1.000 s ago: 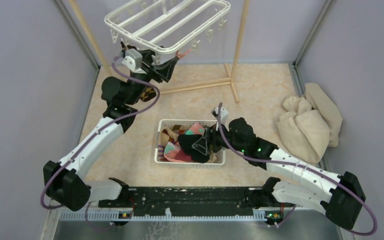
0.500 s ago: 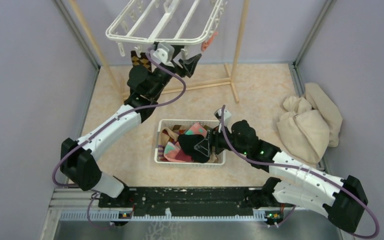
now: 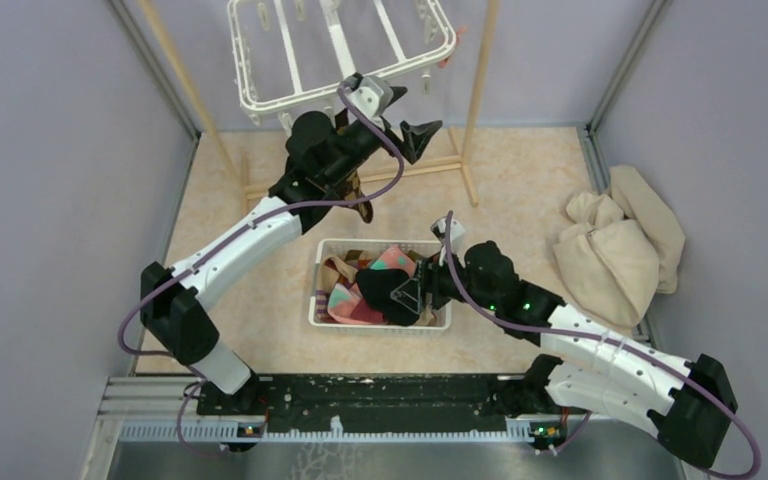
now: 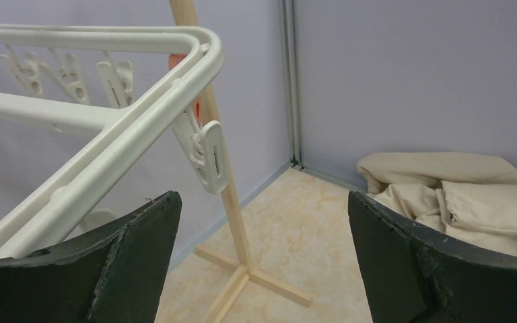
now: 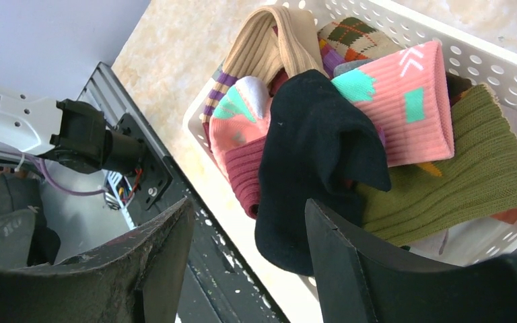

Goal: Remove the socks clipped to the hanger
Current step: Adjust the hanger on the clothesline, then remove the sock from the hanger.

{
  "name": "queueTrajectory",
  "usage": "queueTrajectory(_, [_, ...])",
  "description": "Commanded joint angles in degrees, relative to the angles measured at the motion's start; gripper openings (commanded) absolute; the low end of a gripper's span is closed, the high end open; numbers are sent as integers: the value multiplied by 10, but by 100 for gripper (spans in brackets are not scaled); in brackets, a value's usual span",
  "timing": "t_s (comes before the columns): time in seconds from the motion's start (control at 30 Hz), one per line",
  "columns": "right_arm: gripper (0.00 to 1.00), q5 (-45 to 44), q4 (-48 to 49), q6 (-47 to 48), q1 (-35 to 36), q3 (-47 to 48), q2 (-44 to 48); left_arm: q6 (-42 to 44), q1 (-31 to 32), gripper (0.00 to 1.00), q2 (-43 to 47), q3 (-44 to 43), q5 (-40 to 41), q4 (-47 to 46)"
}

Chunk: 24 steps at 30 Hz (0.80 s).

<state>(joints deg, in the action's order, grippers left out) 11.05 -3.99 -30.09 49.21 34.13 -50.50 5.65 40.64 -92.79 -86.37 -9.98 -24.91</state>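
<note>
The white hanger (image 3: 340, 50) hangs at the top, its corner and an empty clip (image 4: 205, 158) close ahead in the left wrist view. A scrap of orange-pink sock (image 3: 447, 60) shows at its right corner. My left gripper (image 3: 415, 135) (image 4: 262, 256) is open and empty just below that edge. A brown patterned sock (image 3: 360, 203) shows under the left arm; I cannot tell if it is clipped. My right gripper (image 3: 400, 295) (image 5: 249, 262) hovers open over the basket, with a black sock (image 5: 316, 155) draped on the rim beside its fingers. Pink, olive, maroon and tan socks (image 5: 404, 108) lie inside.
The white slotted basket (image 3: 320, 310) sits mid-floor between the arms. A wooden pole rack (image 3: 475, 110) (image 4: 225, 195) stands behind the hanger. A beige cloth heap (image 3: 620, 245) (image 4: 458, 195) lies at the right wall. Purple walls close three sides.
My left arm swung right beneath the hanger and its jaws opened wider. The hanger swung and turned. The right arm stayed put over the basket.
</note>
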Motion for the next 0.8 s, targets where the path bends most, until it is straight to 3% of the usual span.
queueTrajectory(0.0, [62,-6,22,1,-3,-5,10,-14,15,99,49,-18,-39,68])
queueTrajectory(0.13, [63,0,34,-2,-3,-2,-1,-16,35,99,111,29,-12,99])
queueTrajectory(0.3, [63,4,35,-4,-3,-2,-6,-24,37,99,213,158,89,94])
queueTrajectory(0.6, [63,16,69,-12,-3,-8,-25,-50,37,99,357,430,349,-26])
queueTrajectory(0.77, [63,18,71,-8,-3,1,-36,-21,28,99,337,477,450,-110])
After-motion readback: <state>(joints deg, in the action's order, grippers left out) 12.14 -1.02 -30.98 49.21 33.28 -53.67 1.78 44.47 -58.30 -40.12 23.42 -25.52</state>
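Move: The last sock, brown-patterned, hangs from the hanger some 11 cm to the left hand's left, about 2 cm ahead, its middle roughly 13 cm lower. The hanger's right front corner is about 11 cm ahead, 5 cm right and 6 cm higher; the laundry basket sits some 15 cm back, 6 cm left and 41 cm below. From the right hand that sock is about 22 cm ahead, 10 cm left and 12 cm up. Already wide open and clear of the hanger, the left hand backs off about 9 cm from its front rail, then swings left and sinks, some 15 cm each way, round to the near side of the hanging patterned sock. The wrist turns about 30 degrees counter-clockwise and tips down some 15, bringing the open fingers to face the sock without touching it. ##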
